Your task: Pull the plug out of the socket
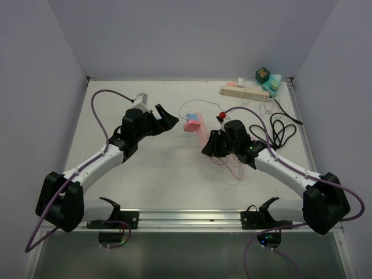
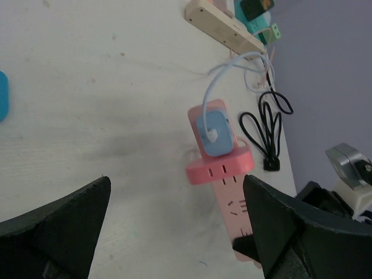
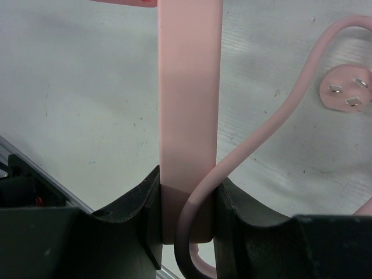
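A pink power strip (image 1: 200,132) is held up above mid-table, and the socket is on it. At its far end sits a pink adapter block (image 2: 220,168) carrying a blue plug (image 2: 212,132) with a white cable (image 2: 224,70). I cannot tell whether the block is seated in the strip. My left gripper (image 2: 177,197) is open, just short of the block to its left, holding nothing; in the top view the left gripper (image 1: 167,119) faces the plug (image 1: 190,123). My right gripper (image 3: 187,197) is shut on the strip's near end (image 3: 189,104), the strip's pink cord (image 3: 256,139) pinched alongside.
A beige power strip (image 1: 244,92) and teal and green blocks (image 1: 267,78) stand at the back right. A coiled black cable (image 1: 279,131) lies right of my right arm. The pink cord's three-pin plug (image 3: 346,87) rests on the table near the strip.
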`<state>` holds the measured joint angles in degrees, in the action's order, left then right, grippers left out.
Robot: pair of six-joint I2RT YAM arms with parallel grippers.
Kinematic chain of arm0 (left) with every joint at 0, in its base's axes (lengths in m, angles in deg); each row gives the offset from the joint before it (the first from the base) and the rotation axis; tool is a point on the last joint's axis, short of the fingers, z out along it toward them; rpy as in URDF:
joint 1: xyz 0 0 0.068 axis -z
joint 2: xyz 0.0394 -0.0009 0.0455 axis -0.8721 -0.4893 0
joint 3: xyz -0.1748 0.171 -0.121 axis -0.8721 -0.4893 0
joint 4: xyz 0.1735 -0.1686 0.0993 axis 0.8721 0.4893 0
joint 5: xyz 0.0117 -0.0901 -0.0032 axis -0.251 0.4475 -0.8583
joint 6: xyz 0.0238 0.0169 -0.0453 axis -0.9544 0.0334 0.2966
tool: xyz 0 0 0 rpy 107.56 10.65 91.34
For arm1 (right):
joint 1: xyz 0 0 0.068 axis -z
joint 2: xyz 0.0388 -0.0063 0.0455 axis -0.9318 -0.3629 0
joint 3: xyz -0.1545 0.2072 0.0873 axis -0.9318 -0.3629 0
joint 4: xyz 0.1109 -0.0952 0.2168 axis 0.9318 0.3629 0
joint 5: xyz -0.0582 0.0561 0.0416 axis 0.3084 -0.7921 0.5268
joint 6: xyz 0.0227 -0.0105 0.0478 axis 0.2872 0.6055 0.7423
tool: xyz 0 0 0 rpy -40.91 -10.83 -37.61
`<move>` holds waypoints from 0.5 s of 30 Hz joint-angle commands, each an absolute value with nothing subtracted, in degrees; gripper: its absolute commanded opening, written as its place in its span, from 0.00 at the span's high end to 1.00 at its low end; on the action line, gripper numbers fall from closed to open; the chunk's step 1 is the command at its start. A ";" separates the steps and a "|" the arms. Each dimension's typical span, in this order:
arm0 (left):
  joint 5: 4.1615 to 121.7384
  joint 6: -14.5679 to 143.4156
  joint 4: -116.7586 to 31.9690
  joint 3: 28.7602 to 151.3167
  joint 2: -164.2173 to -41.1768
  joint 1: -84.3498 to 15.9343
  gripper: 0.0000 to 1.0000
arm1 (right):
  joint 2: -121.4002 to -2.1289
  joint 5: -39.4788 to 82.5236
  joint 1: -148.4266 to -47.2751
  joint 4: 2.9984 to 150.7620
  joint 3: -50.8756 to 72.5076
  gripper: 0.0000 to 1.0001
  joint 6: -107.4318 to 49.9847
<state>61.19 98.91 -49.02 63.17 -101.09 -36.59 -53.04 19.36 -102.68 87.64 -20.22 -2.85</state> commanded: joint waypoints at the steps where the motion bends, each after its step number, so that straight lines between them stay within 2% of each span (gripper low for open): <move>1: 68.30 105.74 -51.80 61.81 -99.45 -33.73 0.00 | -52.14 16.51 -103.00 79.89 -19.82 1.00 -2.23; 15: 65.33 111.46 -52.33 66.30 -105.78 -29.42 0.01 | -53.37 16.33 -105.72 77.69 -20.08 1.00 -1.96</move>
<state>66.66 109.20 -50.60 63.56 -105.11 -29.77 -53.92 18.57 -105.13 85.10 -20.44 -2.28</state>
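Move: The pink plug on the socket strip lies about 11 cm to the left hand's right, only some 1 cm ahead and roughly 4 cm lower. The pale blue charger sits next to it on the strip, about 4 cm farther out and level with it sideways. The strip's held end is some 10 cm back and 17 cm right of the left hand. From the right hand the pink plug lies about 11 cm ahead, 6 cm left and slightly higher. The pink plug is what the left hand closes in on: with fingers kept wide open, the hand sweeps about 6 cm to the right and some 4 cm back, then eases forward a touch and sinks slightly, turning clockwise and tipping down nearly 10 degrees each, so the plug comes in front of the fingers. The right hand keeps its grip on the strip's near end and brings it nearly 2 cm left to meet them. ##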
